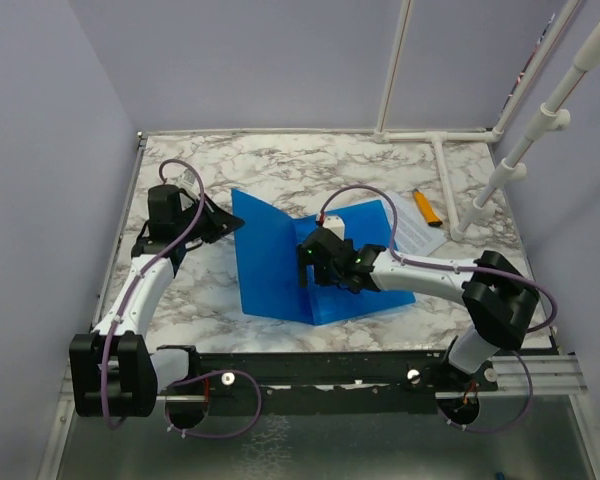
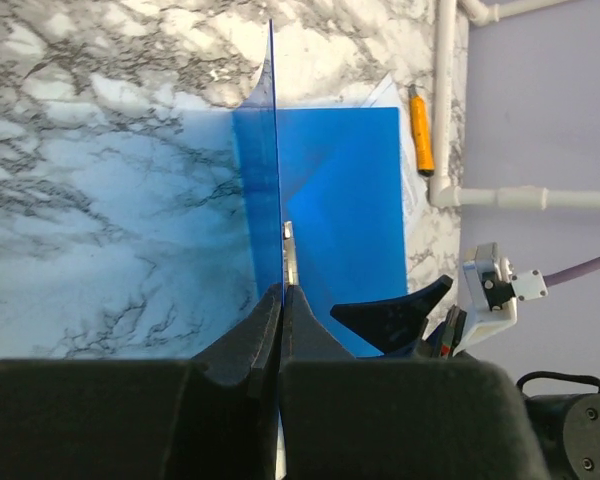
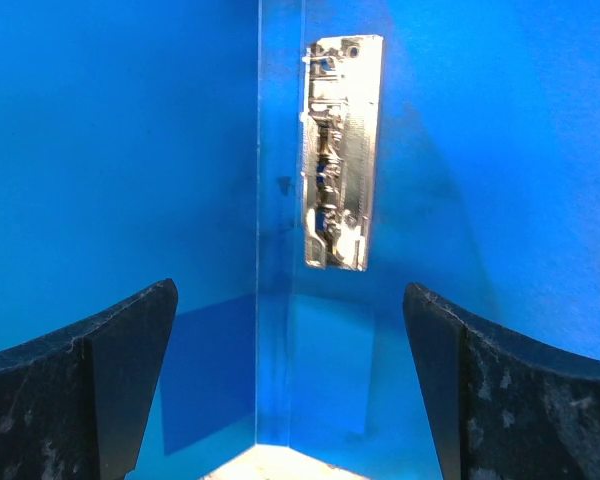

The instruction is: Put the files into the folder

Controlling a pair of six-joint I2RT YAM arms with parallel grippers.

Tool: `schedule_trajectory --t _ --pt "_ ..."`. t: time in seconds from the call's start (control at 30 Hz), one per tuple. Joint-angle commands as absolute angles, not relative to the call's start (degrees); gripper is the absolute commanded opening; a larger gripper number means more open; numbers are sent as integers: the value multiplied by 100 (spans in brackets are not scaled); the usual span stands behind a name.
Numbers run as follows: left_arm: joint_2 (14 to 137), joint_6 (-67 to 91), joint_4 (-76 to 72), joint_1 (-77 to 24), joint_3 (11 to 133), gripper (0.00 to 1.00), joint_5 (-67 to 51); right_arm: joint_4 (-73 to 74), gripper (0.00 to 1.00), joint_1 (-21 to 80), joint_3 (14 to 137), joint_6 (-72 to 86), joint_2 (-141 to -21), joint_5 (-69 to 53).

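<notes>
The blue folder [image 1: 365, 300] lies open on the marble table, its cover [image 1: 265, 260] standing upright. My left gripper [image 1: 225, 222] is shut on the top edge of that cover [image 2: 276, 150], holding it up. My right gripper [image 1: 318, 270] hovers open just above the inside of the folder [image 3: 120, 150], near the spine, with nothing between its fingers. The metal clip [image 3: 342, 150] shows straight ahead of it. The files [image 1: 417, 232], white printed sheets, lie flat beyond the folder's right edge, partly under it.
An orange marker [image 1: 426, 206] lies at the back right beside the files. A white pipe frame [image 1: 450, 180] runs along the table's back and right side. Purple walls close in the table on the left and back.
</notes>
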State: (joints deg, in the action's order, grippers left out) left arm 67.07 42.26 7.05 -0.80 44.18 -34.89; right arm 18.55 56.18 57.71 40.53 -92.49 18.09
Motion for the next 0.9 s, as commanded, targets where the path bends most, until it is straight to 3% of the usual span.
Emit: schedule_trajectory --t 0.0,0.83,0.87 --pt "6586 3771 1156 -53 4157 0 -3142 1512 100 5588 5774 4225 -9545 1544" --pt "6599 3157 2027 88 4015 0 -1793 1998 100 5592 5691 4175 -10750 2111" --pt "6623 3155 2064 88 4010 3 -1736 2029 100 5598 5707 4134 -10783 2110"
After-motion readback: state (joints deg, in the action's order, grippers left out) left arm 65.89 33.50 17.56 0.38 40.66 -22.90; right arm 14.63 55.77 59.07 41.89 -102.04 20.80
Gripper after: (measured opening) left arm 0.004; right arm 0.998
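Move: My left hand already pinches the left edge of the folder's raised cover. The bare table where that edge would lie flat is about 8 cm to its left, 2 cm back and 17 cm below; the spine's middle is 15 cm right and 7 cm back. From my open right hand the metal clip is 4 cm ahead, 1 cm right and 5 cm down, with the spine 2 cm to its left. The files' visible part is some 30 cm right and 15 cm ahead. I swing the folder's cover open and down towards the table with my left hand, about 6 cm down, 4 cm left and slightly back, keeping the pinch while the wrist rolls some 15 degrees. My right hand, fingers wide open, sinks about 4.5 cm to bring its tips down onto the folder beside the spine and around the clip's near end, easing slightly forward as the descent dies out. ##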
